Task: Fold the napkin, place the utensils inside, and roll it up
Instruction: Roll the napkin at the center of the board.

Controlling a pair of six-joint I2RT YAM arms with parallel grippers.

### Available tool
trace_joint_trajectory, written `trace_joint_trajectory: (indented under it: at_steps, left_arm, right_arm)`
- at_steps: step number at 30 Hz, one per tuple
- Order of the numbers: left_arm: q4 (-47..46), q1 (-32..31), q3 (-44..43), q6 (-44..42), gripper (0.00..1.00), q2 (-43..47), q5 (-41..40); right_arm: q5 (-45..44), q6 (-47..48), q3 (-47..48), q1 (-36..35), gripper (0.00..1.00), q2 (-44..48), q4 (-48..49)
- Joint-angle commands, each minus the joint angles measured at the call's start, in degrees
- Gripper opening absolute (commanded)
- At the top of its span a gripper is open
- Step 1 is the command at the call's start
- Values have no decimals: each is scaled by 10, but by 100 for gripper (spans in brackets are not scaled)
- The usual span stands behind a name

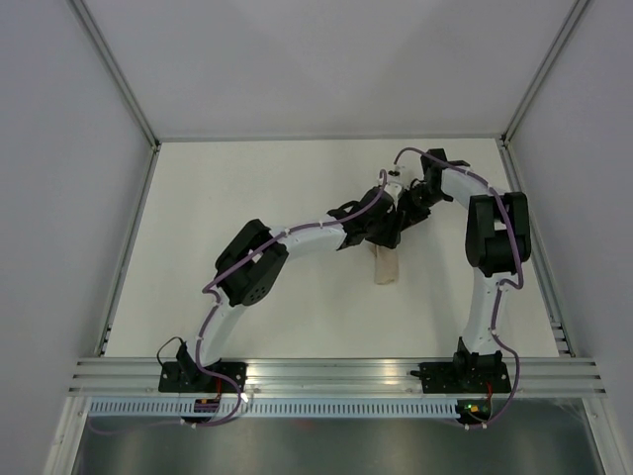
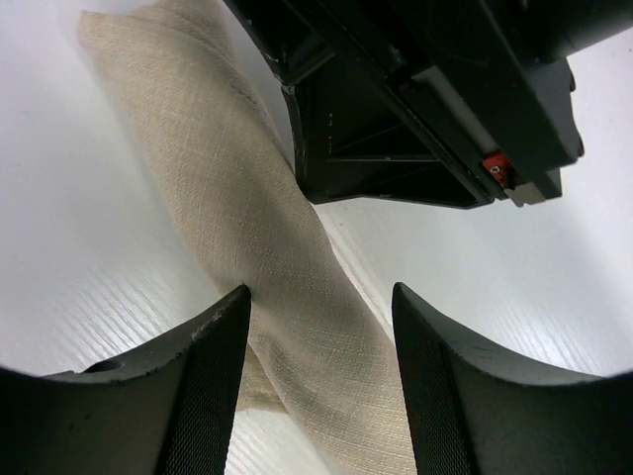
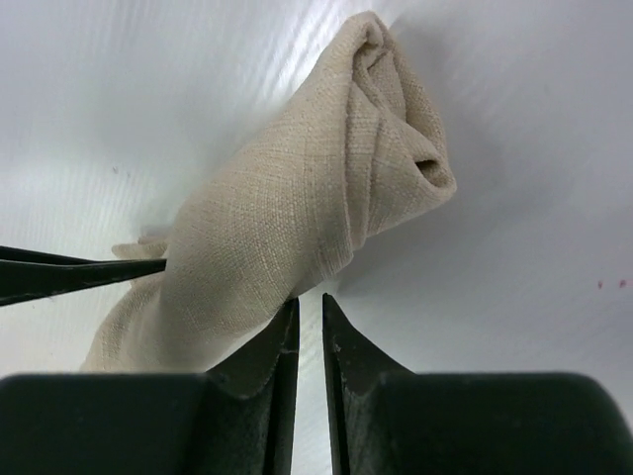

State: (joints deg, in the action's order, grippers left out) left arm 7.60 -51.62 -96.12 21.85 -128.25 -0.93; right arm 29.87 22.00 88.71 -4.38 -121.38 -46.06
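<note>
The tan napkin point(image 1: 385, 267) lies rolled into a narrow bundle on the white table, with one end a little past the arms toward the near edge. My left gripper point(image 2: 318, 297) is open and straddles the roll point(image 2: 227, 198), one finger on each side. My right gripper point(image 3: 310, 302) has its jaws almost together with only table showing in the slit. Its left fingertip rests against the underside of the roll point(image 3: 307, 198), well away from the roll's open end. The utensils are hidden. In the top view both grippers meet over the far end of the roll, left point(image 1: 386, 233) and right point(image 1: 410, 208).
The right arm's black wrist body point(image 2: 425, 99) hangs close above the left gripper. A thin dark edge point(image 3: 59, 272) enters the right wrist view from the left, beside the roll. Grey walls and metal rails point(image 1: 129, 247) border the table on the left, right and far sides.
</note>
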Motion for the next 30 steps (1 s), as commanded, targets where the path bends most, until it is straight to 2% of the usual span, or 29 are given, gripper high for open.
trace_joint_trajectory:
  at_steps: [1,10,17,30]
  left_arm:
    - [-1,12,-23,16,64,-20,23]
    - [-4,20,4,9,60,-3,12]
    - [14,20,14,-8,47,12,-17]
    - [14,22,53,-27,36,36,-56]
  right_arm:
    - [-11,-35,39,-15,20,-17,-2]
    - [-40,-61,34,-28,19,-9,27]
    - [-58,-71,28,-28,19,12,36]
    - [-28,-66,4,-23,19,69,37]
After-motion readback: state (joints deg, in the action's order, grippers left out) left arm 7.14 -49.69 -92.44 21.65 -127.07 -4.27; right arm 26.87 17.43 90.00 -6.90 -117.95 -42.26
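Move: The rolled napkin runs fore and aft between the left gripper's open fingers, its middle about 1 cm ahead of that hand and 2 cm below; the napkin's near end is some 10 cm back, its far end about 12 cm ahead, both in line sideways and some 3 cm lower. From the nearly shut right gripper, close by the roll's right edge, the napkin's middle lies about 4 cm back and 3 cm left, level in height. Sink the left gripper about 1.5 cm over the roll while easing it forward and left, then close its fingers from well open to a pinch across the napkin and carry on left, some 3 cm sideways in all. Slide the nearly shut right gripper about 2 cm forward and a little left along the roll's right edge, then raise it about 3 cm, clear of the cloth. ##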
